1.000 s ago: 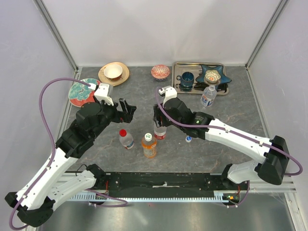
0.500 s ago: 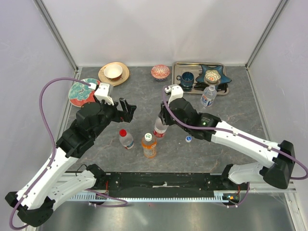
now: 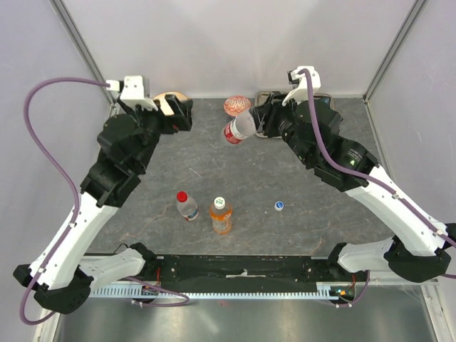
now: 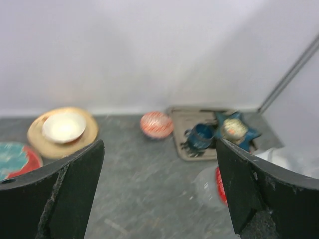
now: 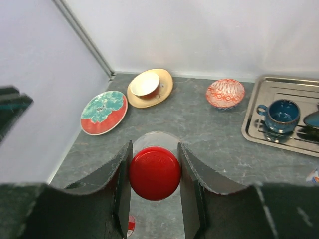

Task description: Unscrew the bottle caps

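Note:
My right gripper [image 3: 258, 122] is raised over the back of the table and shut on the red cap [image 5: 155, 173] of a clear bottle [image 3: 237, 129] with a red label. The bottle hangs in the air, tilted on its side, its base pointing left. My left gripper [image 3: 182, 114] is also raised, to the left of that bottle, and stands wide open and empty. In the left wrist view the held bottle [image 4: 223, 185] shows blurred beside the right finger. On the table stand a clear red-capped bottle [image 3: 187, 205] and an orange bottle [image 3: 221, 215]. A loose white cap [image 3: 279, 206] lies to their right.
At the back are a metal tray [image 5: 253, 115] with a blue mug [image 5: 281, 115], a patterned red bowl [image 3: 237, 105], a tan plate with a white bowl [image 5: 149, 85] and a teal and red plate [image 5: 103, 112]. Walls and frame posts close in three sides.
The right gripper closed on the red-label bottle's cap, lifted it off the table and carried it back, tipping it sideways. The left arm rose and swung toward the back.

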Controlling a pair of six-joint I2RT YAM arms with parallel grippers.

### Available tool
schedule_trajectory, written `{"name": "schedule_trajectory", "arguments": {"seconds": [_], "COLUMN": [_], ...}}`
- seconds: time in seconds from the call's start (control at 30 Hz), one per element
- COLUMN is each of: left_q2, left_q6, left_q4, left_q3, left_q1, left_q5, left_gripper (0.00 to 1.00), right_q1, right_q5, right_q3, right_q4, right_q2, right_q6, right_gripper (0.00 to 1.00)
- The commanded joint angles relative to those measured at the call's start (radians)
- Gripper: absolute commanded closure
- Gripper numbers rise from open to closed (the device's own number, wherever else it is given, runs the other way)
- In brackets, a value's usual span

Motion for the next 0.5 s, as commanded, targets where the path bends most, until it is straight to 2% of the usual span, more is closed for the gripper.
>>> {"name": "schedule_trajectory", "arguments": {"seconds": [0.0,0.03,0.1,0.13,0.23,0.3,0.47], "left_q2": [0.069,0.101,0.125,0.128,0.137,0.155,0.208], "left_q6": [-0.088,-0.16,-0.231,-0.287,-0.415,-0.464,-0.478], "left_q4": [0.036,0.034,0.118,0.175,0.402,0.458,0.464], "left_q3": [0.19,0.203,0.18,0.15,0.041,0.01,-0.016], "left_q1": [0.105,0.139,0.229,0.241,0.245,0.244,0.236], "left_q5": [0.315,0.561,0.826,1.031,1.322,1.404,1.587], "left_gripper": [0.01,0.01,0.0,0.01,0.0,0.0,0.0], "right_q1": [-0.023,-0.044,-0.075,-0.117,-0.174,-0.202,-0.239], "right_q5": [-0.15,-0.176,-0.272,-0.304,-0.38,-0.481,-0.722], "right_q3": [0.024,0.01,-0.049,-0.088,-0.151,-0.148,-0.103], "right_q4": [-0.001,0.017,0.077,0.092,0.146,0.137,0.14], "right_q2": [0.007,-0.022,-0.058,-0.09,-0.147,-0.153,-0.135], "right_q6": [0.008,0.014,0.05,0.063,0.09,0.097,0.141], "right_gripper": [1.0,1.0,1.0,1.0,1.0,1.0,1.0]}}
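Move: The red-capped bottle hangs by its cap in the right fingers, its body slanting down and out towards the left hand. Its middle lies about 17 cm to the left hand's right, 3 cm ahead and 7 cm below; from the right hand, some 5 cm ahead, 5 cm left and 6 cm below. From the left hand, the red bowl is roughly 32 cm ahead and 17 cm right, the orange bottle 14 cm back and 12 cm right, the former 40 cm and the latter 34 cm lower. Rightwards in an arc, the left hand travels about 12 cm towards the held bottle, first rising and then sinking back nearly level while drawing back some 5 cm. It swings clockwise some 60 degrees, so its wide-open fingers face the bottle's body. The right hand stays nearly in place, keeps pinching the cap and turns slightly counter-clockwise. ##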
